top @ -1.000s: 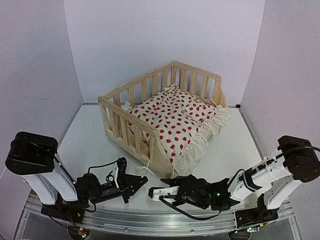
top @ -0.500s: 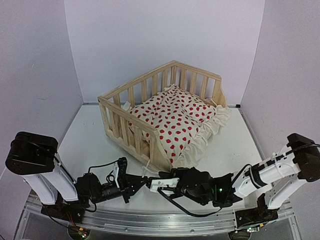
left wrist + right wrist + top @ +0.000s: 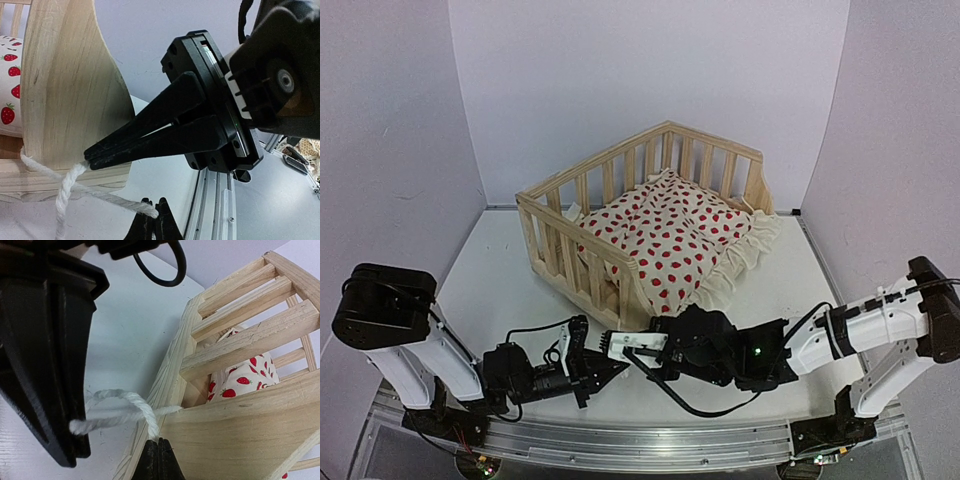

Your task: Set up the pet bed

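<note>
The pet bed, a pine frame with slatted rails, stands mid-table with its strawberry-dotted ruffled cushion inside, the ruffle spilling over the open front. Both grippers meet at its near front corner post. A white tie string runs from that post. My left gripper is shut on one strand's end, well above the table. My right gripper is shut on the other strand, right against the corner wood. In the top view the left gripper and right gripper nearly touch.
An aluminium rail runs along the table's near edge, close behind both grippers. Pale walls enclose the table on three sides. A black cable loop hangs above the left gripper's body.
My right gripper has swung left to the bed's front corner and shut on a string strand. The left gripper has shifted slightly right, still shut on its strand.
</note>
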Controlling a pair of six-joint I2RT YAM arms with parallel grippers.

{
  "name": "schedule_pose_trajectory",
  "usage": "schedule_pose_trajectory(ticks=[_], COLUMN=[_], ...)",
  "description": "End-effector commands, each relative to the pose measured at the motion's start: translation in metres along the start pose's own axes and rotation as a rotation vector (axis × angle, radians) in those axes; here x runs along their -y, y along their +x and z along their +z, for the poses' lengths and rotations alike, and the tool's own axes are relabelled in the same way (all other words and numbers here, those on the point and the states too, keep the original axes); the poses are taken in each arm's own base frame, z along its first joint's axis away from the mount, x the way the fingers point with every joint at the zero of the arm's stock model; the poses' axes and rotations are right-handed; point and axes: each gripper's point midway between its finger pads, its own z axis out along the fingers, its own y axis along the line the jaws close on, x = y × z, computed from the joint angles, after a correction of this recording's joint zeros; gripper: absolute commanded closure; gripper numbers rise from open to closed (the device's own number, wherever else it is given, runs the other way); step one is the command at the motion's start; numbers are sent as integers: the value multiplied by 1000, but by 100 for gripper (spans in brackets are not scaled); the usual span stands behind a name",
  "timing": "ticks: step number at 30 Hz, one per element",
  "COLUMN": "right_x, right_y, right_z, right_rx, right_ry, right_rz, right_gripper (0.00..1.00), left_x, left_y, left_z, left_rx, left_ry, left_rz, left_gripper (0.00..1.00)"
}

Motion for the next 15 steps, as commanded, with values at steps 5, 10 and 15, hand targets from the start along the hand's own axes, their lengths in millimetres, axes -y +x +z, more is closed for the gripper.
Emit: schedule_pose_trajectory(ticks=[5,10,15], right_x=[17,19,-11], right_y=[-20,-22,-25], right_z=[-12,-47,-67], right_rx=[-68,-134,-131], right_ry=[-57,-108,-206], right_rz=[316,608,730], right_gripper=[83,64,58], left_x=[7,5,2], left_y=[-19,-21,-24], left_z=[6,6,5], left_rx=[57,67,74], left_ry=[15,-1,-17], left_rz=[-8,-17,-29], left_gripper=[100,100,100])
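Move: My right hand has its shut fingers on one strand of the white cord. Just beyond it, about 8 cm ahead and roughly straight in line, stands the bed's corner panel, at much the same height; the strawberry cushion lies some 25 cm ahead and 4 cm to the right. My left hand grips the cord's other strand, and the right-held strand is about 5 cm ahead of it, 6 cm to the right and 2 cm higher. I open my right fingers and let go of the cord strand, then draw that hand up about 3 cm, back and to the right, away from the corner panel. As it leaves, the wrist rolls some 30 degrees clockwise as seen from behind the hand, and the fingertips dip slightly. My left hand stays where it is, keeping its pinch on the other strand. ##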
